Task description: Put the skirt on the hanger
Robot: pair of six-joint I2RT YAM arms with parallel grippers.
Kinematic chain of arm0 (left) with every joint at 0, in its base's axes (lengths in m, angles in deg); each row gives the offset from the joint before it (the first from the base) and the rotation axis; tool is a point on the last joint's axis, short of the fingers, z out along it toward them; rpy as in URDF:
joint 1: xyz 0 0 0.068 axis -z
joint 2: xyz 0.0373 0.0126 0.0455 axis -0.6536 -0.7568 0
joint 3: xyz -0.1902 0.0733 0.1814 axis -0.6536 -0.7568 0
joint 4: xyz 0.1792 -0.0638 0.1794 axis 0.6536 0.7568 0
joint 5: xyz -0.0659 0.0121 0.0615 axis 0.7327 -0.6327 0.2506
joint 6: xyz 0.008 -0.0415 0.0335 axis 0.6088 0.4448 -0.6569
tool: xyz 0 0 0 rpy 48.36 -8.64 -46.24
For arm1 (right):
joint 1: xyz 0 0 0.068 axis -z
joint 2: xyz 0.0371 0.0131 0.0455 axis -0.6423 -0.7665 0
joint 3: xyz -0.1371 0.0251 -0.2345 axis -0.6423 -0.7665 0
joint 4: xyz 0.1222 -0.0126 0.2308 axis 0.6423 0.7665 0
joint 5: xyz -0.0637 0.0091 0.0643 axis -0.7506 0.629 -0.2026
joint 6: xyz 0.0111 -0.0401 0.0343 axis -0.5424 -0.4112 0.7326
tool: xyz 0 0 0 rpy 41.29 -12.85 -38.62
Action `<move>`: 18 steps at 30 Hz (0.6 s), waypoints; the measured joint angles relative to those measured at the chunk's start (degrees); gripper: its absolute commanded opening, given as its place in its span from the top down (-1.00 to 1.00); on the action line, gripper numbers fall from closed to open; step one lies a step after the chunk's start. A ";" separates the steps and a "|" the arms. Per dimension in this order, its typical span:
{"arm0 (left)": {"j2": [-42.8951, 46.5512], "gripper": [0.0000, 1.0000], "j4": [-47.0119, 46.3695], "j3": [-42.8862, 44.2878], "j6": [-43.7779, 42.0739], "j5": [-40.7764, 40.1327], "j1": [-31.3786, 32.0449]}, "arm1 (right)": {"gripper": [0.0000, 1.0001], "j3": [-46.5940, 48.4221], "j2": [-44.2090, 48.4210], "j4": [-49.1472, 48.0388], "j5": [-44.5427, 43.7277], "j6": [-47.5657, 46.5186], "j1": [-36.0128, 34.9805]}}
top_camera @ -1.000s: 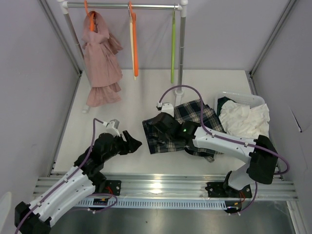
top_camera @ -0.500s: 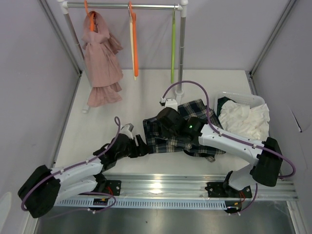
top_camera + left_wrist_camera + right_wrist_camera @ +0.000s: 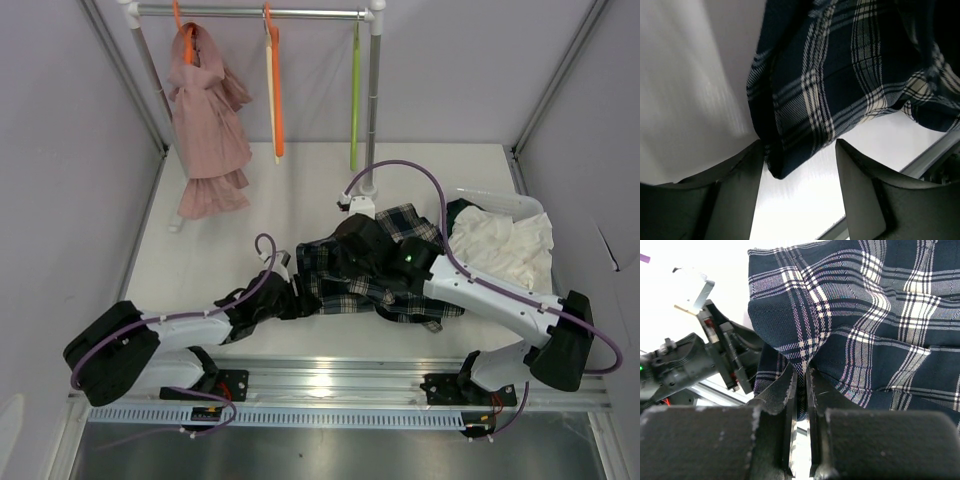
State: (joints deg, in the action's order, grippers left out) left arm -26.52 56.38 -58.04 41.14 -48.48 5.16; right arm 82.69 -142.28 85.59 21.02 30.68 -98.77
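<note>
The dark plaid skirt [image 3: 405, 275] lies crumpled on the white table, right of centre. My right gripper [image 3: 352, 243] is shut on a raised fold of the skirt [image 3: 880, 315] near its left edge; the jaws [image 3: 801, 375] pinch the fabric tight. My left gripper [image 3: 297, 297] is open at the skirt's lower left corner. In the left wrist view that corner [image 3: 790, 150] hangs between my spread fingers [image 3: 800, 175], close to the left finger. The cream hanger [image 3: 269, 90] hangs on the back rail beside an orange one.
A pink ruffled garment [image 3: 208, 120] hangs on an orange hanger at the rail's left. A lime-green hanger [image 3: 355, 100] hangs by the rail post [image 3: 373, 110]. A white basket [image 3: 482, 197] with white cloth [image 3: 500, 245] sits right of the skirt. A metal rail [image 3: 330, 375] runs along the near edge.
My left arm has stretched right along the table until its open gripper reached the skirt's corner. My right gripper has moved slightly right and back, holding the skirt fold.
</note>
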 measured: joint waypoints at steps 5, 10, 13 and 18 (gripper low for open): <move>-3.10 0.36 -2.19 0.57 0.15 -0.70 0.44 | 1.00 0.33 1.44 0.83 0.07 -0.35 0.46; -1.79 1.00 -0.24 1.36 -0.48 -1.51 0.76 | 1.00 1.38 2.40 1.95 0.04 -0.96 0.68; 4.28 1.00 5.57 2.71 -2.36 -2.97 0.90 | 1.00 2.21 2.95 2.97 0.02 -1.29 0.85; 18.03 1.00 21.00 10.67 -7.34 -8.31 0.85 | 1.00 6.29 3.13 5.16 -0.22 -2.64 1.18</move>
State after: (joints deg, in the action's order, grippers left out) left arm -8.49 77.39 -47.37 33.79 -56.79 6.02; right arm 88.99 -139.15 90.75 20.80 28.03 -97.59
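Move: The left hand, open and barely clear of the table, already has the plaid skirt's loose left corner between its fingertips, about 1 cm ahead and 1 cm right of it at its own height. The skirt's bulk centres about 17 cm right and 5 cm ahead; the rack's right foot stands some 12 cm right and 20 cm ahead. From the right hand, which already grips the skirt, that corner lies about 8 cm left, 1 cm back and 17 cm lower. The left hand settles the last half centimetre and shuts its fingers from well open, pinching the skirt's loose corner close above the table, then lifts it faster and faster, about 10 cm up with a little forward and left, the fingers tipping up by some 15 degrees. Meanwhile the right hand keeps its pinch on the skirt and goes on rising by about 5 cm, easing slightly right, away from the left hand. ##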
